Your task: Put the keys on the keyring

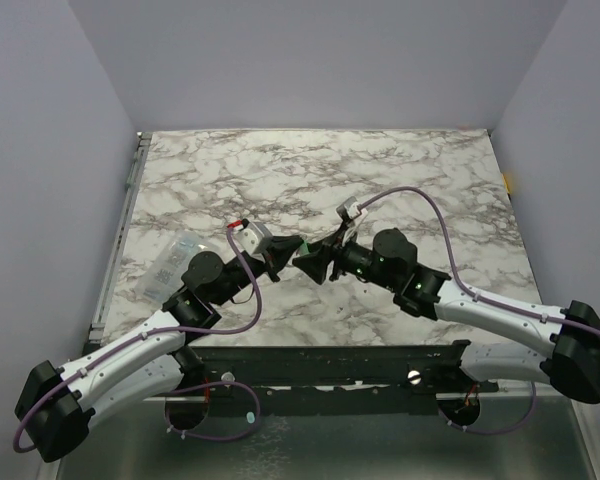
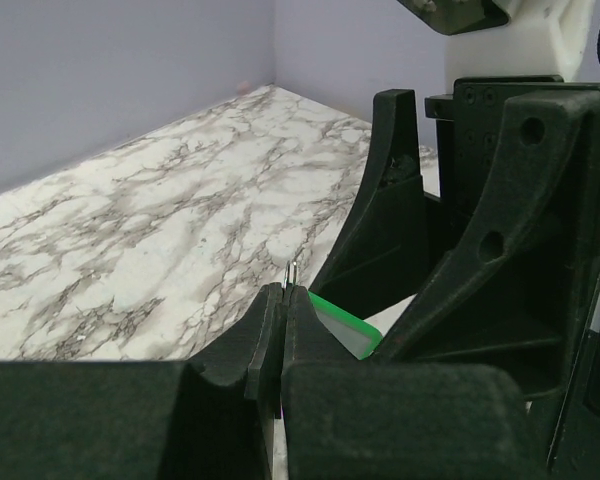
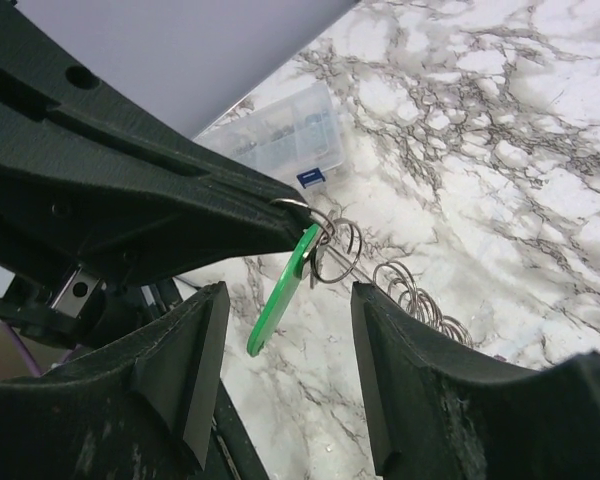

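Observation:
My left gripper (image 1: 285, 252) is shut on a thin silvery wire loop, the keyring (image 3: 302, 207), whose tip pokes out above the closed fingertips (image 2: 292, 270). A green plastic-headed key (image 3: 283, 290) hangs from the keyring in the air, with more wire loops (image 3: 342, 250) beside it. In the left wrist view the green head (image 2: 345, 325) shows just right of the shut jaws. My right gripper (image 3: 285, 350) is open, tip to tip with the left one. Its fingers (image 3: 185, 370) stand on either side of the hanging green key without touching it.
A bunch of wire rings (image 3: 420, 298) hangs above the marble table (image 1: 400, 180) between the grippers. A clear plastic container with small blue marks (image 1: 175, 258) sits at the table's left edge. Purple walls surround the table.

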You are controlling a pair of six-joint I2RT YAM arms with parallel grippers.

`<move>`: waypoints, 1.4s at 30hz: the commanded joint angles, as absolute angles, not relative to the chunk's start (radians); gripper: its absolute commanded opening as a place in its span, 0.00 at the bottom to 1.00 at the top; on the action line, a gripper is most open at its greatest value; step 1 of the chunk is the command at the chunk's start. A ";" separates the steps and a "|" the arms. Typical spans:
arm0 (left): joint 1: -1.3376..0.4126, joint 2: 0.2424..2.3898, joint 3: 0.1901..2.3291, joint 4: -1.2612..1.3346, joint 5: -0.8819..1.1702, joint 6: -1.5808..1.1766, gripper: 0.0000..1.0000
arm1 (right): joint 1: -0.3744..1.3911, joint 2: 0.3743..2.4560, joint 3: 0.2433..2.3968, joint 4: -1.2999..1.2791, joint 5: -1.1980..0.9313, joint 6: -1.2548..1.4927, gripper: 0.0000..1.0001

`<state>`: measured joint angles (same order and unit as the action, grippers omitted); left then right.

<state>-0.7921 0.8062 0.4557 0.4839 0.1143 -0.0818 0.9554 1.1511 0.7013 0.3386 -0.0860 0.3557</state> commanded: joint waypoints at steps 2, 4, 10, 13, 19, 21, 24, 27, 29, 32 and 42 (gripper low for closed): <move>-0.793 0.786 0.465 0.512 0.103 -0.088 0.00 | 0.959 1.192 0.746 0.371 -0.006 0.375 0.57; -0.794 0.784 0.464 0.511 0.105 -0.087 0.00 | 0.959 1.205 0.752 0.372 0.041 0.378 0.53; -0.794 0.784 0.462 0.511 0.110 -0.092 0.00 | 0.959 1.240 0.766 0.374 0.092 0.375 0.41; -0.793 0.784 0.462 0.511 0.112 -0.091 0.00 | 0.959 1.242 0.763 0.386 0.091 0.374 0.39; -0.794 0.793 0.460 0.511 0.112 -0.084 0.00 | 0.959 1.235 0.770 0.386 0.089 0.360 0.27; -0.794 0.795 0.459 0.511 0.113 -0.084 0.00 | 0.959 1.237 0.774 0.378 0.087 0.356 0.17; -0.794 0.792 0.455 0.512 0.123 -0.067 0.00 | 0.959 1.238 0.791 0.342 0.098 0.353 0.02; -0.795 0.788 0.451 0.512 0.125 -0.048 0.00 | 0.959 1.214 0.785 0.325 0.073 0.348 0.01; -0.795 0.788 0.448 0.512 0.126 -0.025 0.00 | 0.959 1.188 0.780 0.313 0.043 0.338 0.01; -0.794 0.784 0.442 0.512 0.130 0.018 0.09 | 0.959 1.147 0.787 0.265 0.015 0.333 0.01; -0.793 0.711 0.419 0.534 0.015 0.118 0.99 | 0.959 1.070 0.926 -0.071 0.006 0.368 0.01</move>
<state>-0.7940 0.7456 0.4347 0.5079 0.1070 0.0746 0.9611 1.1019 0.8486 0.0845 0.0166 0.3489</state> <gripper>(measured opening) 0.895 0.051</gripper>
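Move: The green key tag, still held at one end by the left fingers, lies about 3 cm ahead of the open right hand, 1 cm left and 1 cm below it. From the left hand the tag is some 1 cm back, 2 cm right and 1 cm down. The split rings sit about 4 cm ahead and 2 cm left of the right hand, at its height; the ring chain hangs some 4 cm below them. Bring the right gripper forward about 3 cm and slightly down around the green tag, turning it a little clockwise, and shut its fingers on the tag while the left hand holds still. Then open the left fingers wide, lifting that hand slightly and tilting its fingers up. Draw the pinched tag back and right about 2 cm each, rising some 4 cm. ##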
